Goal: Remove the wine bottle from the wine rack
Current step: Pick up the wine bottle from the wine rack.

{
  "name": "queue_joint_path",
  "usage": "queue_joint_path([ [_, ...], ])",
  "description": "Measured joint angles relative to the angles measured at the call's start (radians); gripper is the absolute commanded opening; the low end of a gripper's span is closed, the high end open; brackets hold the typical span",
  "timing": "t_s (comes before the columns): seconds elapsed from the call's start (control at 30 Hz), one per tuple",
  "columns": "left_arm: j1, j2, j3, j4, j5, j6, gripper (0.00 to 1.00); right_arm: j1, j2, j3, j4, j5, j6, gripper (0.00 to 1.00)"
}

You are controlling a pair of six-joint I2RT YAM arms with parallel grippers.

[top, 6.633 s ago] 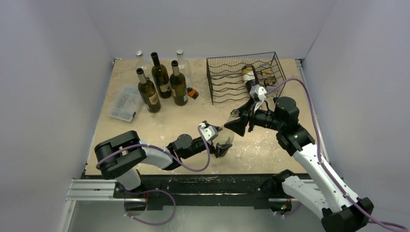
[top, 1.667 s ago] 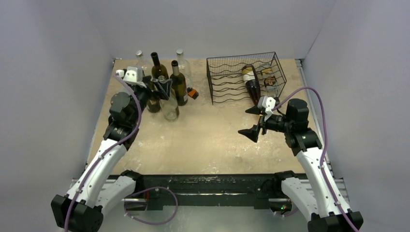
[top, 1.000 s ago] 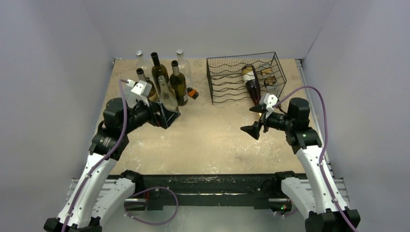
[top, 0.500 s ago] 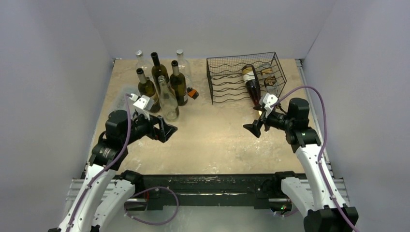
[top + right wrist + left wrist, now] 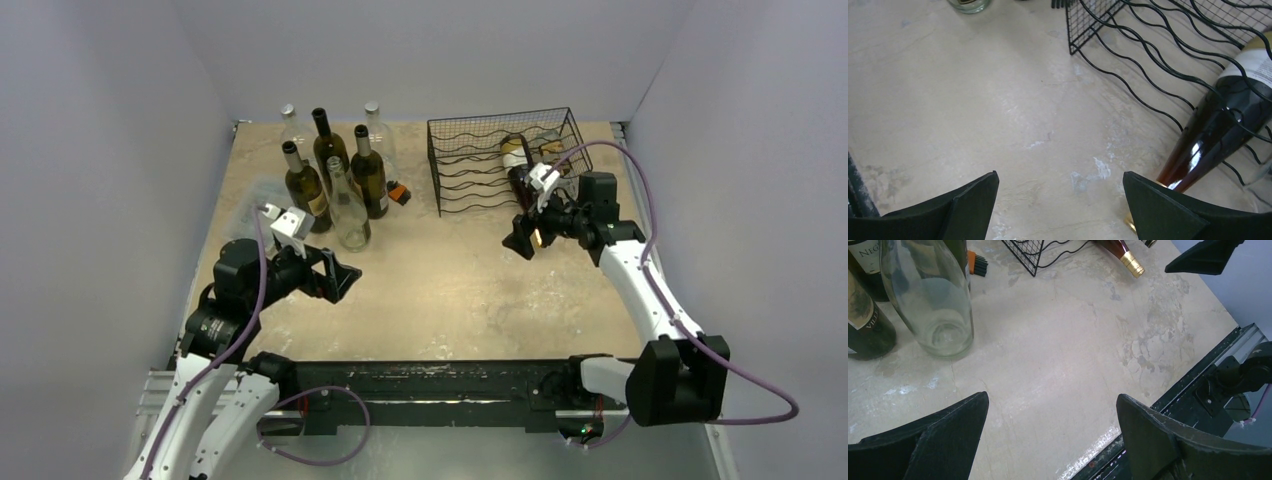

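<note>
The black wire wine rack (image 5: 470,165) stands at the back right. In it lies a dark wine bottle (image 5: 516,165) with a pale label, its gold-capped neck poking out of the front toward me. In the right wrist view the wine bottle (image 5: 1215,132) slants under the wavy wires of the rack (image 5: 1148,55), just right of my right fingertip. My right gripper (image 5: 521,236) (image 5: 1061,173) hovers open at the rack's front, beside the neck, holding nothing. The left gripper (image 5: 348,277) (image 5: 1052,396) is open and empty over bare tabletop at the near left.
Several upright bottles cluster at the back left, dark ones (image 5: 305,190) and clear ones (image 5: 347,212). The nearest clear bottle (image 5: 930,295) stands just ahead of my left fingers. A small orange and black object (image 5: 399,192) lies by the rack. A clear plastic box (image 5: 255,200) sits at the left edge.
My left arm has drawn back toward the near edge, away from the clear bottle it set among the others. The right gripper has moved down to the rack's front, next to the bottle neck.
</note>
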Motion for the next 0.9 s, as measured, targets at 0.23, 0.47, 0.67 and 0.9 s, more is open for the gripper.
queue_joint_path([
  [0.23,0.000,-0.007,0.000,-0.005,-0.001,0.000,1.00,0.000,0.078,-0.009,0.154,0.167,0.160,0.99],
  [0.47,0.000,-0.007,0.000,-0.012,-0.001,0.000,1.00,-0.018,0.144,-0.009,0.256,0.320,0.302,0.96],
  [0.67,0.000,-0.007,0.000,-0.012,-0.001,0.000,1.00,-0.081,0.134,-0.010,0.317,0.385,0.355,0.81],
  [0.9,0.000,-0.007,0.000,-0.013,-0.001,0.001,1.00,-0.163,0.184,-0.003,0.337,0.466,0.359,0.67],
])
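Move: The clear wine bottle with the black cap lies in the rack, its middle about 26 cm ahead of the right hand, 13 cm to its right and 13 cm below. Its cap is nearer, roughly 16 cm ahead and 16 cm right. The dark red bottle's middle is some 21 cm ahead and 3 cm right, at the same level; its gold neck end is 8 cm ahead, 7 cm right. From the left hand, the clear bottle is about 40 cm ahead and 52 cm right. Towards the clear bottle's black-capped neck, the open right hand swings some 12 cm right and 9 cm forward, passing over the dark red bottle's gold neck: mostly forward at first, then mostly rightward, ending about 3 cm lower. Its wrist turns about 40 degrees clockwise until the fingers point nearly straight at the rack, and in the latter half they close by roughly a third, with no touch visible. ##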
